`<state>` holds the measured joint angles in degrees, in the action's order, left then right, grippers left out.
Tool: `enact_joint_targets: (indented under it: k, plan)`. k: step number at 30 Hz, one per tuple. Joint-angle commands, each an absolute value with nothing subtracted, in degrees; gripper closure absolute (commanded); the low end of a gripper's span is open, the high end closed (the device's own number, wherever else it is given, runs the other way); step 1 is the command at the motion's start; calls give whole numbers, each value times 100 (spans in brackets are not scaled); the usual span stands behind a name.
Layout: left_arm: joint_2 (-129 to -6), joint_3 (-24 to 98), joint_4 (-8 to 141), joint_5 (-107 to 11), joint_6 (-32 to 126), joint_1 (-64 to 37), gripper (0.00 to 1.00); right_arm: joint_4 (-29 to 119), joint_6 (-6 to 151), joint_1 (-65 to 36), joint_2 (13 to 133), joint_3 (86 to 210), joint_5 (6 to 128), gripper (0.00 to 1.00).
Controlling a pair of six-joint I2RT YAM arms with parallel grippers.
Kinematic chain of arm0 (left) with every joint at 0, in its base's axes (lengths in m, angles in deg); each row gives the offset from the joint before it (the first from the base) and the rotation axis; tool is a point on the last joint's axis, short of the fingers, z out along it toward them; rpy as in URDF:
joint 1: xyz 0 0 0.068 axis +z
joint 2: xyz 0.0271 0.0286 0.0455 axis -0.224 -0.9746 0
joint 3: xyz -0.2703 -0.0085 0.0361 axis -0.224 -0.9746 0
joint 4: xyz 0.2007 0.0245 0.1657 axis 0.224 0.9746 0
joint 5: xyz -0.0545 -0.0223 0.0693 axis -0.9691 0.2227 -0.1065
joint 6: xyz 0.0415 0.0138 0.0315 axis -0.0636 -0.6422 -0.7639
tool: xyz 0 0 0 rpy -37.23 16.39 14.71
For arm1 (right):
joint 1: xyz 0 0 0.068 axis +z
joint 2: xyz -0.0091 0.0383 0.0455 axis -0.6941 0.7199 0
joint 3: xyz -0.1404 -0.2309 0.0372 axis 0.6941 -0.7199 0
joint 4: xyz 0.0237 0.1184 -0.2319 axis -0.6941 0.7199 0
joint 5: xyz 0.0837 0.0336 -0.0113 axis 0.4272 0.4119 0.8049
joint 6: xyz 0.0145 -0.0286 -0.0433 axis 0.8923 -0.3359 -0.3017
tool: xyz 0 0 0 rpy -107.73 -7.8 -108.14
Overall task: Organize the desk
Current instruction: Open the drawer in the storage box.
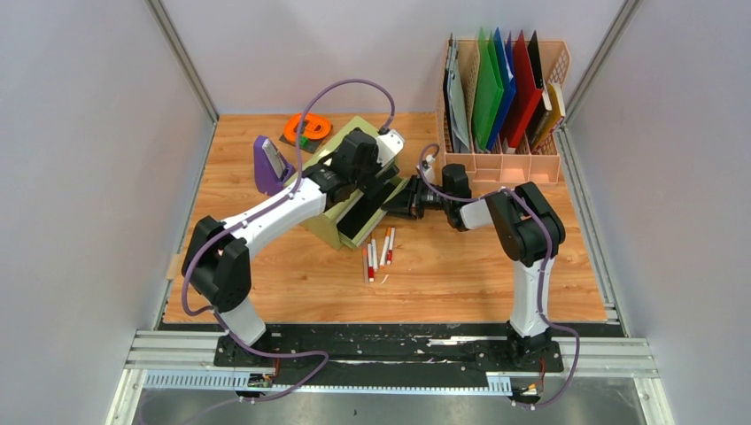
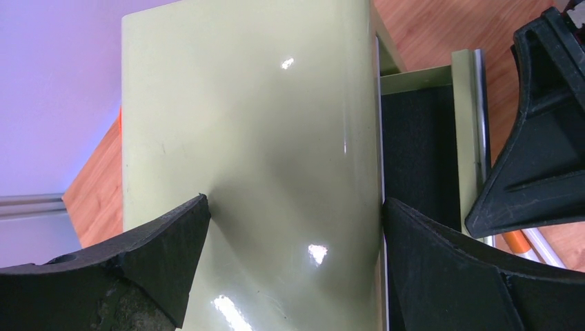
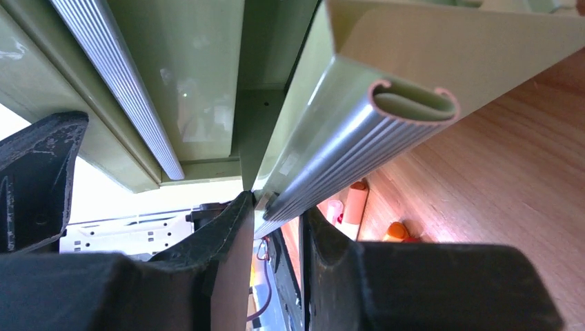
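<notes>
On the wood-grain desk [image 1: 460,274] an olive-green drawer chest [image 1: 329,228] lies angled at the middle, its black-lined drawer [image 2: 417,145] pulled out. My left gripper [image 2: 293,207] is open wide over the chest's glossy top [image 2: 255,124], fingertips close to or on the surface, gripping nothing. My right gripper [image 3: 276,207] is shut on the drawer's ribbed silver handle [image 3: 352,148]. In the top view the right gripper [image 1: 398,199] reaches the drawer front from the right and the left gripper [image 1: 376,164] sits above the chest.
Several red and orange markers [image 1: 379,252] lie on the desk just in front of the drawer. A peach file rack [image 1: 500,164] with coloured folders stands at the back right. An orange tape roll [image 1: 307,127] and a purple object [image 1: 268,166] are behind the chest on the left.
</notes>
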<state>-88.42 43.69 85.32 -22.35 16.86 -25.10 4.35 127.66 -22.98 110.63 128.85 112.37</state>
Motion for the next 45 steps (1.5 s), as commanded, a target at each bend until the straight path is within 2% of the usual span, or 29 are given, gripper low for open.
enact_joint_targets:
  k: [1,5,8,10,26,37,45]
  plan:
    - [-8644,4164,9012,-1869,1493,-2197,0,65,11920,-2241,10695,12912,11385,80]
    - [-8647,4084,9016,-1835,1381,-2196,0,223,11793,-2187,10769,12999,11422,58]
    - [-8658,4024,9004,-1770,1241,-2191,0,363,11635,-2187,10744,13098,11475,46]
    - [-8662,3982,8973,-1713,1130,-2187,0,588,11455,-2197,10697,13169,11521,43]
    - [-8514,3723,8832,-1861,955,-1775,0,2641,9051,-2346,9918,13068,11299,42]
    - [-8430,3695,8846,-2017,1185,-1588,0,4074,7334,-1614,9310,12730,9822,42]
    - [-7940,3889,9185,-2852,1619,-1545,0,4278,6820,-962,8982,12466,8623,45]
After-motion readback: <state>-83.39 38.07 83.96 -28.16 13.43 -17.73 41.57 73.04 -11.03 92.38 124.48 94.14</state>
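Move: The right hand, still pinching the rim of the half-open drawer, has the markers about 8 cm back, 2 cm to its left and 7 cm below. The storage box's middle lies some 5 cm ahead and 9 cm left of this hand, near its height. The left hand sits wide open over the box top, with the box's middle about 2 cm to its left, level fore and aft, and 10 cm below. The right fingers open from about a quarter to over half and let go of the drawer rim, and the hand first eases up and to the right by a centimetre or two, then swings back some 8 cm overall and down towards the markers, tipping its fingers about 30 degrees farther down while it rolls by a similar amount. Once the rim is free the left hand, fingers still wide open and one of them hooked over the box's front edge, drags the storage box about 5 cm to the left. ##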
